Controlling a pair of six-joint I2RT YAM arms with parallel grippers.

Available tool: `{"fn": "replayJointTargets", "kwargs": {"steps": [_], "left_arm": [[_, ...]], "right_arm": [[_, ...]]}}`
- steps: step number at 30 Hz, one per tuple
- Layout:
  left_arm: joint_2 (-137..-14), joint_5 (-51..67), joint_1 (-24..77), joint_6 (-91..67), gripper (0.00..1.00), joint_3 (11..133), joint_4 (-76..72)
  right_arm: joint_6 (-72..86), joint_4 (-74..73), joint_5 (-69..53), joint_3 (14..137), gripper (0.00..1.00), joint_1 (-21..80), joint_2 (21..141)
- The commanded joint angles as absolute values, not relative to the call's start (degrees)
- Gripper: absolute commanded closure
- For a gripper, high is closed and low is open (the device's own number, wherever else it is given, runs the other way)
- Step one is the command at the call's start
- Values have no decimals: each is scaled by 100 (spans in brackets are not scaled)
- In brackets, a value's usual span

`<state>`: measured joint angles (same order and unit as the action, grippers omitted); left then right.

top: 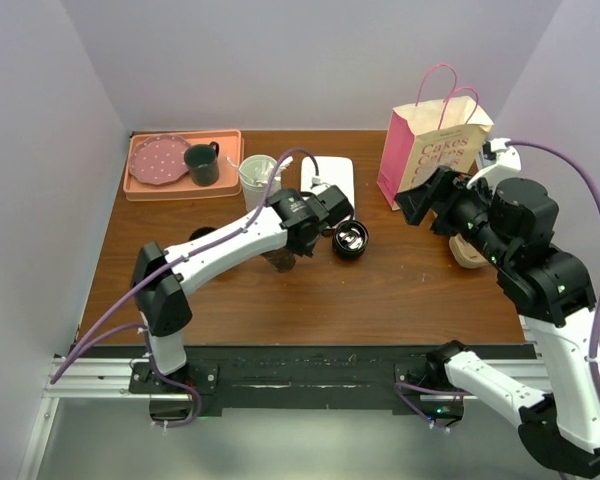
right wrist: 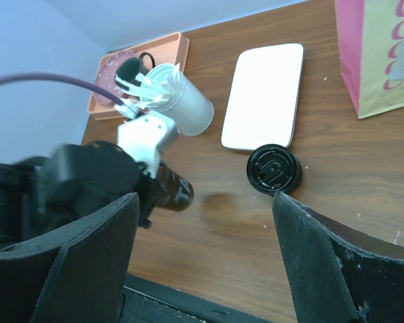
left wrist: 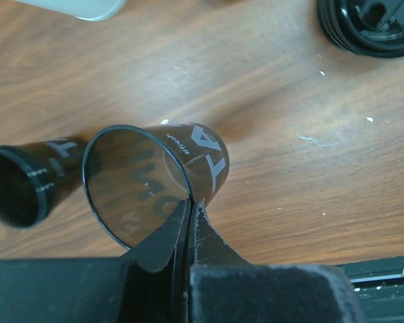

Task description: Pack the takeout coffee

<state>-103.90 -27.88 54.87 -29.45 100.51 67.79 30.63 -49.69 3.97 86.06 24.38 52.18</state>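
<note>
My left gripper (left wrist: 192, 205) is shut on the rim of a dark brown see-through takeout cup (left wrist: 161, 178) with white lettering. The cup is tilted, its mouth towards the wrist camera, just above the wooden table (top: 380, 290). From above, this gripper (top: 298, 245) and its cup (top: 279, 260) sit near the table's middle. A black lid (top: 350, 240) lies just right of them, also visible as the lid (right wrist: 274, 168). A pink paper bag (top: 430, 150) stands at the back right. My right gripper (top: 427, 195) hovers open and empty by the bag, its fingers (right wrist: 87, 249) spread wide.
A second dark cup (left wrist: 20, 185) stands upright left of the held one. Behind the cups are a white tray (top: 328, 180), a clear holder of stirrers (top: 258, 172), and an orange tray (top: 140, 185) with a pink plate and dark mug (top: 202, 163). A beige object (top: 470, 252) lies under the right arm.
</note>
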Motion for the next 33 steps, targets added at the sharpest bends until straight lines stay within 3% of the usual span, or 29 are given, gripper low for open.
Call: {"fn": "replayJointTargets", "kwargs": {"steps": [1,20,33], "left_arm": [[-10564,-2725,5703,-3199,100,9835,6285],[-10784,-1881,6012,-3366,100,9395,5766],[-10582,-1837,6003,-3331,68,10186,6126]], "right_arm": [[3164,-5027,765,8736,16,2452,5115],[3120,-4992,782,8631,15,2452,5185],[3199,-4992,633,8526,15,2461,5203]]}}
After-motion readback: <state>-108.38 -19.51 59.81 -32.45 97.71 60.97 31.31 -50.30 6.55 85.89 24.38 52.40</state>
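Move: The left hand holds a dark coffee cup by its rim; the bare spot where it will stand lies about 4 cm back, 2 cm right and 16 cm below. From that hand, the black lids are roughly 7 cm ahead and 15 cm right, the other dark cup 5 cm ahead and 17 cm left, and the straw jar some 16 cm ahead and 5 cm left, all on the table. From the right hand, the spot is about 20 cm left, level fore and aft, 39 cm below. Still pinching the rim, the left hand lowers the cup about 6 cm onto the bare table in front of the lids, drifting some 5 cm right and 4 cm back as it sinks, with the fingers tipping slightly steeper. It then pauses, opens its fingers partway to let go of the rim, and starts up by about 2 cm. ##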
